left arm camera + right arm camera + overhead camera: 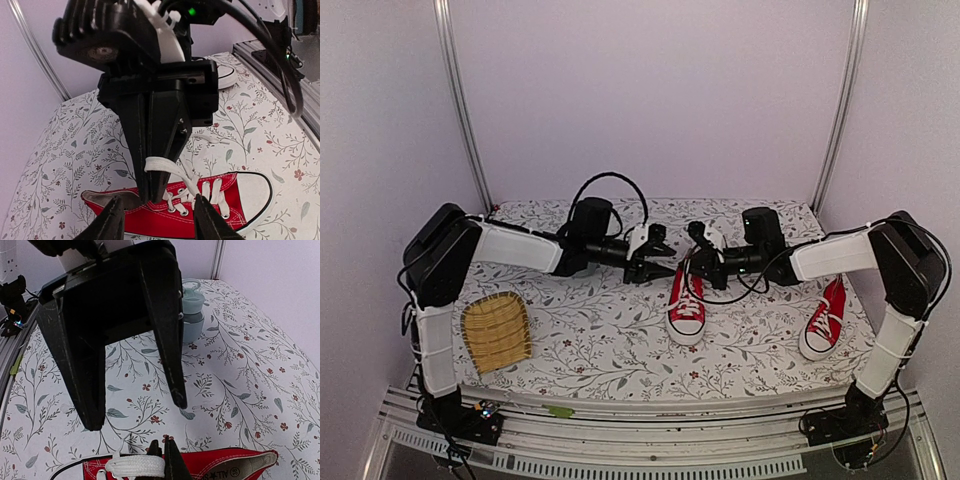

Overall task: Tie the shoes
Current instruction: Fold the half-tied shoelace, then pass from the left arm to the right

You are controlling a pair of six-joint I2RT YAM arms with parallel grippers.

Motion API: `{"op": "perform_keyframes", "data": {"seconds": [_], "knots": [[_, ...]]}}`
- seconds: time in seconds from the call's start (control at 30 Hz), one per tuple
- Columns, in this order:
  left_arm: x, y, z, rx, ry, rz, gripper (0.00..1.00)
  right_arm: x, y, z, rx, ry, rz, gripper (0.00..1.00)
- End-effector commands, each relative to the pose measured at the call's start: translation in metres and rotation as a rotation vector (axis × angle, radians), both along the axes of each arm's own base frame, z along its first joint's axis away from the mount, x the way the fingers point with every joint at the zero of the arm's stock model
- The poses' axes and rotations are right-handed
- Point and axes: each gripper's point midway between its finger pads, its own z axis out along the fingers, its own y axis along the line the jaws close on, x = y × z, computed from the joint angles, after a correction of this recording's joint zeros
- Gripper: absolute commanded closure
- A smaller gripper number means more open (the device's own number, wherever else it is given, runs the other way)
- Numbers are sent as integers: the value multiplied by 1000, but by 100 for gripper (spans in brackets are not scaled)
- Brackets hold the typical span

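One of the shoes [686,308], red with white laces, lies mid-table with its toe toward the near edge. The other shoe [823,320] lies at the right. My right gripper [690,262] hangs over the middle shoe's heel end, shut on a white lace [137,466] whose loop wraps its fingers [150,170]. In the right wrist view the right gripper [163,449] pinches that lace just above the shoe [225,467]. My left gripper [665,262] faces it from the left, open, tips close to the right gripper. The left gripper [160,220] holds nothing, its fingers in the air beside the right gripper.
A woven bamboo mat [496,333] lies at the near left of the floral tablecloth [600,330]. A pale blue-grey bottle [192,310] stands beyond the left gripper [136,414]. Walls and metal posts close in the back and sides.
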Motion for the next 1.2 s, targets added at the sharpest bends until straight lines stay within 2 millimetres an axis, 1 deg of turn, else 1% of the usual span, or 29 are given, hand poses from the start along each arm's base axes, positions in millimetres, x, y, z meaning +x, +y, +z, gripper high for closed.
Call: {"op": "perform_keyframes", "data": {"seconds": [0.0, 0.07, 0.2, 0.47, 0.57, 0.63, 0.67, 0.7, 0.73, 0.8, 0.83, 0.87, 0.9, 0.93, 0.97, 1.03, 1.1, 1.17], "knots": [[-1, -15, 9, -54, 12, 5, 52, 0, 7, 2, 13, -9, 46, 94], [-3, -22, 6, -53, 8, 15, 52, 1, 8, 1, 13, -5, 52, 93], [-5, -30, 4, -63, 10, 28, 57, -1, 10, -3, 6, -5, 63, 90], [-4, -27, -3, -44, 23, 53, 70, -4, 13, -1, 3, -23, 77, 92], [1, -27, -4, -42, 5, 84, 82, -5, 15, 0, 3, -31, 81, 93], [2, -26, -3, -48, -4, 88, 93, -5, 15, 1, 4, -33, 82, 92], [1, -26, -3, -49, -6, 86, 99, -4, 15, 1, 1, -33, 76, 91], [1, -26, -2, -51, -10, 86, 100, -3, 14, 2, -3, -33, 65, 87], [0, -26, 0, -61, -17, 87, 100, -1, 12, 2, -11, -35, 49, 80], [0, -22, 5, -94, -24, 109, 100, 0, 4, 0, -41, -46, 8, 62], [0, -20, 8, -123, -27, 129, 100, 1, -1, -3, -60, -51, -19, 55], [0, -17, 11, -152, -30, 146, 100, -1, -8, -8, -85, -51, -45, 52], [0, -14, 16, -191, -32, 161, 100, 0, -12, -6, -99, -60, -68, 49], [-1, -11, 19, -227, -24, 174, 100, -3, -19, -8, -115, -57, -90, 48], [-2, -9, 21, -258, -15, 187, 100, -7, -24, -5, -116, -58, -104, 46], [-4, -5, 26, -311, 12, 214, 100, -14, -28, -3, -104, -37, -116, 44], [-4, -2, 28, -351, 12, 256, 100, -20, -27, -2, -79, 1, -130, 42], [-9, -3, 26, -368, 6, 273, 100, -25, -15, 1, -40, 28, -152, 41]]}}
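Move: The bent shoelace the left hand goes for is held in the right fingers, about 3 cm to the left hand's right, level with it in reach and height. From that hand the laced red shoe's middle lies some 4 cm back, 4 cm right and 11 cm down. For the right hand the lace is at its own fingertips, with this shoe about 4 cm back and 9 cm below; the other shoe lies some 28 cm right and 8 cm back, also about 9 cm below. With its fingers half open, the left hand reaches about 2.5 cm right to the lace at the nearly still right fingertips, closes fully to pinch it, then draws back left about as far, dipping 1 cm or so and turning some 15 degrees, mainly counter-clockwise. Once the left fingers are shut, the right fingers open past halfway and let go of the lace, and that hand backs off about 3 cm to the right and 2 cm back towards its base. ##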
